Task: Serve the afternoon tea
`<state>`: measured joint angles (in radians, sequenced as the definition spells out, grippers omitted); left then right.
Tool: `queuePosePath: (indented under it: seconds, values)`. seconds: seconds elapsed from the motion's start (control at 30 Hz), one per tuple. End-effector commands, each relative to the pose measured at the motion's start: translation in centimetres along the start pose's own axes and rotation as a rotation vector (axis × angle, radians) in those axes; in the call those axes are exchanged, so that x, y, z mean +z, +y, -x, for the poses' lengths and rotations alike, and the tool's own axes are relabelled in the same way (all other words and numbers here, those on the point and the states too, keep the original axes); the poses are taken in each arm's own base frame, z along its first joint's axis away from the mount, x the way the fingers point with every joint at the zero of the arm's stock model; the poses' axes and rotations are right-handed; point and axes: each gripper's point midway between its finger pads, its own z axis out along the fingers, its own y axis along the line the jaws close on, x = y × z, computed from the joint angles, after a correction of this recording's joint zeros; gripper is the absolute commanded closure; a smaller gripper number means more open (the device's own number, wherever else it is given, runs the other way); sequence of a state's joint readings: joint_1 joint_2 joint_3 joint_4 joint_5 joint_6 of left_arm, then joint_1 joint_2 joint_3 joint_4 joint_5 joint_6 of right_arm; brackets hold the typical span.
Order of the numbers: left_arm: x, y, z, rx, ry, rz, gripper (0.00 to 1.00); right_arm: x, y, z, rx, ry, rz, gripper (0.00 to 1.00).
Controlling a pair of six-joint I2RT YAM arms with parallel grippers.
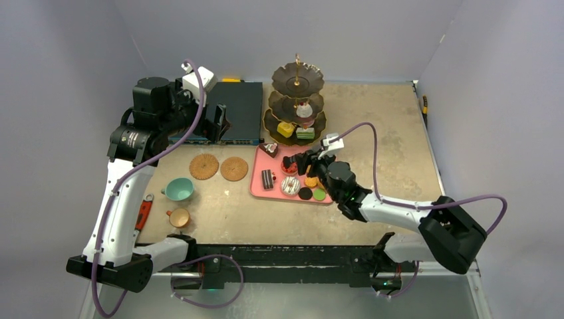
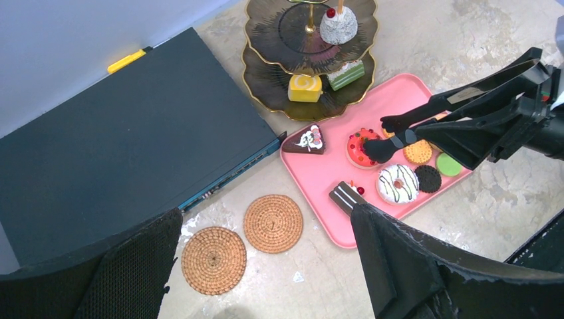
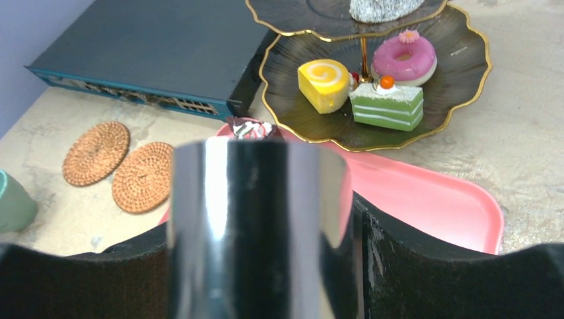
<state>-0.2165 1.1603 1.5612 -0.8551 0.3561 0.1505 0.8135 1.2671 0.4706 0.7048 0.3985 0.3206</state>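
Note:
The dark three-tier stand (image 1: 297, 85) carries a yellow roll (image 1: 285, 129), a green layered cake (image 1: 305, 133), a pink donut (image 3: 404, 56) and a white cake (image 1: 304, 110). More toy cakes lie on the tray, among them a red tart (image 2: 359, 146) and a white donut (image 2: 396, 184). My right gripper (image 1: 318, 167) is shut on black tongs (image 2: 425, 113), whose tips hang slightly apart beside the red tart. High over two woven coasters (image 1: 204, 166) (image 1: 234, 168), my left gripper (image 2: 266, 212) is open and empty. A teal cup (image 1: 179, 189) and a tan cup (image 1: 179, 217) stand near left.
The pink tray (image 1: 276, 174) lies in front of the stand. A black network switch (image 1: 229, 109) fills the back left, with a yellow item (image 1: 231, 80) behind it. A red-handled tool (image 1: 143, 212) lies by the left arm. Grey walls enclose the table.

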Motion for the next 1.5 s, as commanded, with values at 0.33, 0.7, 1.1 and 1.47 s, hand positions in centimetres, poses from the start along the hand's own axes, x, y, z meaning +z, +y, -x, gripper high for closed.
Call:
queuePosePath:
  seconds: [0.33, 0.7, 1.1, 1.47]
  values:
    - [-0.8, -0.1, 1.0, 0.027, -0.033, 0.0, 0.01, 1.9, 1.4, -0.4, 0.014, -0.017, 0.04, 0.35]
    - [-0.3, 0.0, 0.5, 0.023, -0.021, -0.004, 0.01, 1.8, 1.7, 2.5, 0.04, -0.09, 0.031, 0.63]
    - [-0.2, -0.1, 0.5, 0.02, -0.024, -0.007, 0.01, 3.2, 2.0, 7.7, 0.074, -0.204, 0.04, 0.63]
    - [-0.5, 0.1, 0.6, 0.033, -0.024, 0.004, 0.01, 8.2, 2.3, 8.4, 0.108, -0.286, 0.011, 0.64]
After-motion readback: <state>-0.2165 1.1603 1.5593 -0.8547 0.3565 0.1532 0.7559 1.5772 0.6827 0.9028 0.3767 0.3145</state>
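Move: The right hand holds the tongs, open, their tips reaching ahead of and below the fingers; the red donut lies about 7 cm ahead, 5 cm left and 14 cm below. The chocolate cake slice is some 6 cm beyond the donut and 8 cm left of it, the striped donut 7 cm nearer than it, level sideways. The stand's bottom plate centres about 21 cm ahead of the hand and 3 cm left. From the left hand the red donut lies 9 cm ahead, 25 cm right, 33 cm below. The tongs' tips pinch the red donut: the right hand sinks about 4 cm, its fingers closing part-way to squeeze the tongs it still holds. It then lifts the donut about 8 cm, tips tilting up slightly, before heading forward and a little left towards the stand's bottom plate, sinking again about 3 cm with the grip kept. ##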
